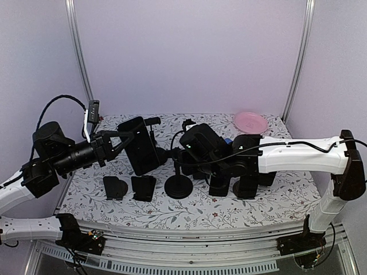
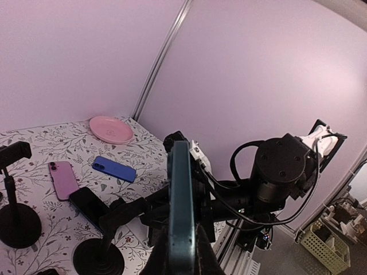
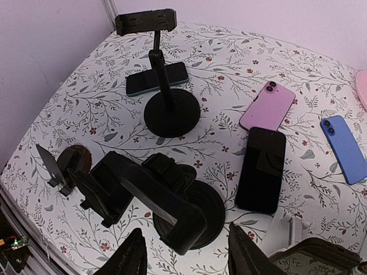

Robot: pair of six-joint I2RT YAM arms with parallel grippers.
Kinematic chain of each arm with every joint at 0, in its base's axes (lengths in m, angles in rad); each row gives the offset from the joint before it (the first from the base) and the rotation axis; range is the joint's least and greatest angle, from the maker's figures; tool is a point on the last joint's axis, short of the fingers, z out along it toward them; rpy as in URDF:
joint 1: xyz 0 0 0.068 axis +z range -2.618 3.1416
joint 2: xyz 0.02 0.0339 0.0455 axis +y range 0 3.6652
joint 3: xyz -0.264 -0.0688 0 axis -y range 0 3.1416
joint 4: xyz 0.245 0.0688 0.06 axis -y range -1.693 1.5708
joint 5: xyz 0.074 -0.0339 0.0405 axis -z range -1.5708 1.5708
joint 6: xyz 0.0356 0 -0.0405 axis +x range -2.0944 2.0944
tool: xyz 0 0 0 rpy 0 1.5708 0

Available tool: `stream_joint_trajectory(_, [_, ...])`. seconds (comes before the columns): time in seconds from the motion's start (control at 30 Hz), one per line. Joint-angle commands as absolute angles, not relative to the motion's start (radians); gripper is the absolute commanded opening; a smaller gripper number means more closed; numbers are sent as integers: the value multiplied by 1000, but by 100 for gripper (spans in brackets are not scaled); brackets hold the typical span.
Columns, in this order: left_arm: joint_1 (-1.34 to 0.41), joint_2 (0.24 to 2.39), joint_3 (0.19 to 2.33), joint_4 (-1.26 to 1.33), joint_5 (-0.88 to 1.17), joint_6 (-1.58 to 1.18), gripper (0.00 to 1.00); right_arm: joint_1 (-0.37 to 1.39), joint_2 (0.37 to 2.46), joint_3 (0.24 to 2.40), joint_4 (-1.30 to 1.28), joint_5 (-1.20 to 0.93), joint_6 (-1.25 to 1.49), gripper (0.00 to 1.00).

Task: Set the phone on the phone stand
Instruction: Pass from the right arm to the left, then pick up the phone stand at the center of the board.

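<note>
My left gripper [image 2: 180, 252] is shut on a teal phone [image 2: 180, 195], held up edge-on above the table. In the top view this phone [image 1: 140, 146] hangs left of the phone stand [image 1: 178, 187]. The stand's black clamp [image 3: 155, 197] tilts over its round base [image 3: 209, 209], directly in front of my right gripper [image 3: 184, 229]. That gripper is half open and closing, its fingers [image 3: 131, 256] on either side of the clamp's near end and gripping nothing. The clamp [image 2: 132, 212] lies just right of the held phone.
A second, taller stand [image 3: 163, 109] stands behind, with a dark phone [image 3: 157, 78] flat beyond it. Pink [image 3: 267, 105], black [image 3: 261, 169] and blue [image 3: 343, 148] phones lie to the right. Two small folding stands [image 1: 114, 187] sit near the front left. A pink plate [image 1: 250, 121] is at the back right.
</note>
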State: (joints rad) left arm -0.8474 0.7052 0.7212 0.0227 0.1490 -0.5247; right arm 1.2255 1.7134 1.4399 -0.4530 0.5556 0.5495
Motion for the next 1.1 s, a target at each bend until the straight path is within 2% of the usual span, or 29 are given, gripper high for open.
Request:
stream_joint_trajectory(0.0, [-829,688,755,73,155,-515,0,1226,1749,1488,-475,599,526,44])
stream_joint_trajectory(0.13, [-830,689,749,75,166,-515,0,1226,1759,1494,-469,607,518,33])
stream_joint_trajectory(0.4, [-829,712,739,115,204,-516,0,1226,1757,1495,-446,615,486,20])
stream_joint_trajectory(0.5, [-829,731,743,127,231,-510,0,1226,1747,1490,-435,613,475,11])
stream_joint_trajectory(0.6, [-829,736,736,143,241,-504,0,1229,1731,1480,-419,604,457,6])
stream_joint_trajectory(1.07, [-830,761,698,230,292,-489,0,1235,1613,1340,-225,449,371,2])
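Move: The phone stand's clamp head is almost between my half-open right fingers, its middle about 2 cm ahead, 4 cm left and a touch lower. From there the held phone is some 11 cm left, 3 cm back and 11 cm up; the rear stand is 17 cm ahead and 12 cm left, the black phone 12 cm ahead and 9 cm right, down on the table. From my left hand, still gripping its phone, that clamp head is roughly 7 cm ahead, 12 cm right and 14 cm below. I shut my right fingers from half open until they pinch the right-hand end of the stand's clamp head, easing about 1 cm forward as they close, then drawing back about as far and turning slightly counter-clockwise with the grip kept. My left hand keeps its phone and brings it about 2 cm right and 1 cm back, towards the head, yawing some 5 degrees clockwise. ##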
